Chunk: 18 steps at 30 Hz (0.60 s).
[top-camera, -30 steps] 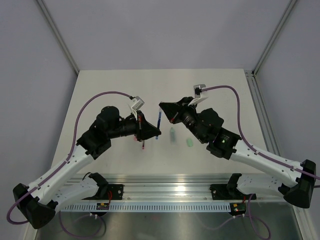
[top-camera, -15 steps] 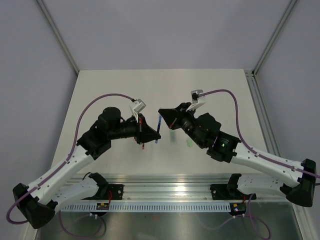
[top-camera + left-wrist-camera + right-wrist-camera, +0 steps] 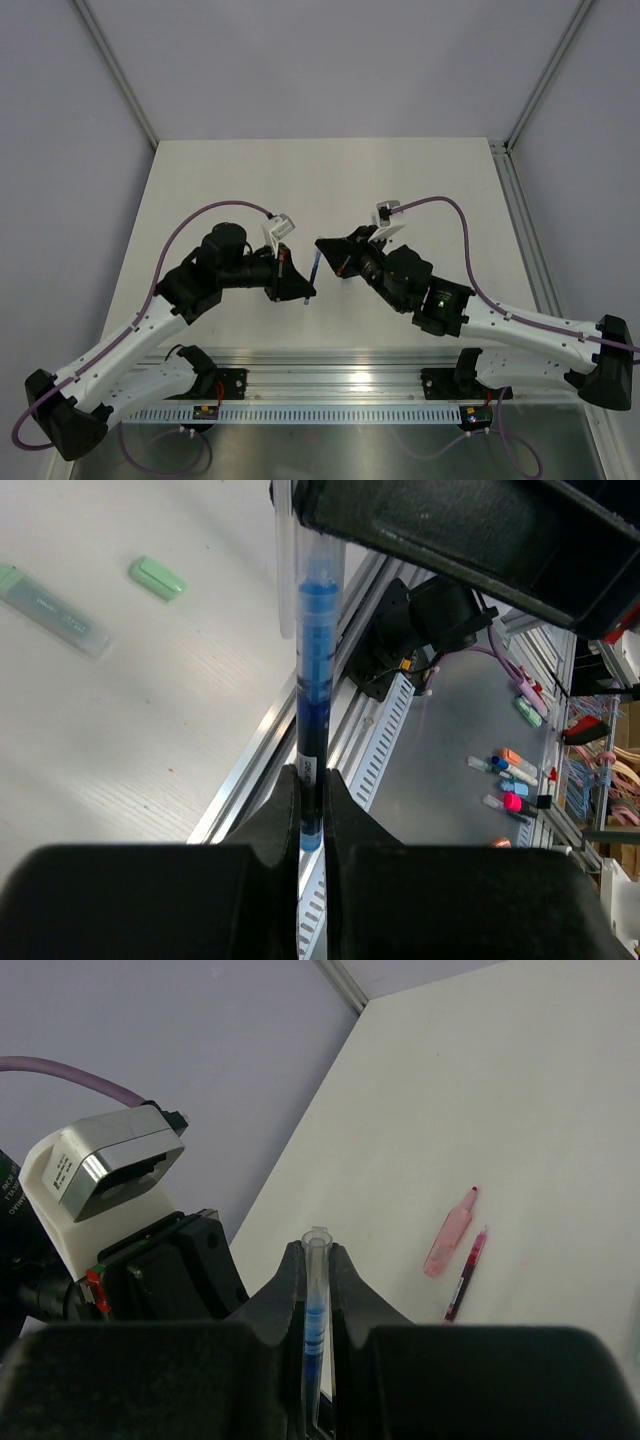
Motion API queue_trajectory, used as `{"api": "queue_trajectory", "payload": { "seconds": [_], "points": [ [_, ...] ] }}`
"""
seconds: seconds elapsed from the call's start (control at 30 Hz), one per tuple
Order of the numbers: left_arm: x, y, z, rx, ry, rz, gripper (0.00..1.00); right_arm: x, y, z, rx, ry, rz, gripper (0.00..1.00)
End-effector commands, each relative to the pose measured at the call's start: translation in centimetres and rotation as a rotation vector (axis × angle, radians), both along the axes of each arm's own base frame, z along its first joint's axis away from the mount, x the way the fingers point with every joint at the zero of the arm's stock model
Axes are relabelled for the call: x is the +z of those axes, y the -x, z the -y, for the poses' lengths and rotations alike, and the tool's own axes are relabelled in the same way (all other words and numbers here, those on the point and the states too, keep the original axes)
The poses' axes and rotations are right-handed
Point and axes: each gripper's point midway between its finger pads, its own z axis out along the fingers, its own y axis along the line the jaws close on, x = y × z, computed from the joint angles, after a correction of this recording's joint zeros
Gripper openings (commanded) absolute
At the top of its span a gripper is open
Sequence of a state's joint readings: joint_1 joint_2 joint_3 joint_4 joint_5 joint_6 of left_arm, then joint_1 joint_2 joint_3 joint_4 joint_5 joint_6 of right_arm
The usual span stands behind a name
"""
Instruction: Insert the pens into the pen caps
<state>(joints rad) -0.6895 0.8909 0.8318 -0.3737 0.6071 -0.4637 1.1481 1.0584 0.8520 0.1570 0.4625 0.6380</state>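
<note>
A dark blue pen [image 3: 312, 695] spans the gap between my two grippers above the table [image 3: 240, 180]. My left gripper [image 3: 311, 780] is shut on its rear end. Its front part sits inside a clear whitish pen cap [image 3: 317, 1290], and my right gripper [image 3: 318, 1250] is shut on that cap. From above, the blue pen [image 3: 312, 272] shows as a short line between the left gripper [image 3: 302, 288] and the right gripper [image 3: 323, 247]. A pink cap [image 3: 450, 1232] and a red pen [image 3: 466, 1275] lie side by side on the table. A grey-green cap [image 3: 55, 610] and a light green cap [image 3: 157, 577] lie apart.
An aluminium rail [image 3: 330, 365] runs along the table's near edge. Below it, several spare markers [image 3: 510, 780] lie on a grey shelf. The left wrist's white camera housing [image 3: 105, 1165] stands close in front of the right gripper.
Both grippers have shifted together toward the near edge, still joined by the blue pen. The right arm now covers the green caps in the top view.
</note>
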Motion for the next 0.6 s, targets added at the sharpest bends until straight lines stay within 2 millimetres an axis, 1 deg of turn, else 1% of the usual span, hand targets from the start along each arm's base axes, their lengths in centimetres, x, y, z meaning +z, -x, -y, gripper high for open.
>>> {"api": "queue_trajectory", "payload": {
  "seconds": [0.0,0.03,0.07,0.1,0.2,0.33,0.4,0.47,0.5,0.57],
  "points": [
    [7.5,-3.6,0.2,0.113,0.191,0.280,0.00,-9.9,5.5,-1.3,0.199,0.246,-0.171,0.00],
    [7.5,-3.7,0.2,0.121,0.191,0.281,0.00,-10.3,6.2,-1.5,0.214,0.250,-0.182,0.00],
    [7.5,-3.8,0.1,0.126,0.191,0.283,0.00,-10.7,6.5,-1.7,0.220,0.257,-0.183,0.00],
    [7.6,-3.8,0.0,0.128,0.191,0.285,0.00,-11.6,6.9,-1.7,0.223,0.283,-0.192,0.00],
    [7.7,-4.0,-0.2,0.139,0.193,0.291,0.00,-13.1,7.7,-1.5,0.214,0.324,-0.206,0.00],
    [7.7,-4.5,-0.5,0.167,0.191,0.289,0.00,-14.0,9.2,-2.2,0.246,0.318,-0.227,0.00],
    [7.6,-4.8,-0.8,0.180,0.189,0.289,0.00,-15.2,10.3,-2.5,0.257,0.350,-0.231,0.00],
    [7.6,-5.1,-1.0,0.193,0.187,0.291,0.00,-16.3,10.9,-2.6,0.251,0.380,-0.244,0.00],
    [7.7,-5.2,-1.1,0.198,0.188,0.291,0.00,-17.0,11.6,-2.5,0.261,0.402,-0.250,0.00],
    [7.6,-5.4,-1.3,0.209,0.188,0.288,0.00,-18.0,12.3,-2.6,0.263,0.409,-0.275,0.00]
  ]
}}
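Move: The left hand pinches the lower part of the blue pen; its clear cap, held by the right hand, is about 6 cm ahead, 2 cm right and 7 cm above. From the right hand, the pen's middle is some 3 cm back, 1 cm left and 4 cm below. On the table about 30 cm below the right hand lie the green marker, 12 cm ahead and 5 right, and the red pen, 10 ahead and 9 left. Both hands sink together, roughly 4–5 cm, drawing back and slightly left, keeping cap on pen without loosening. ##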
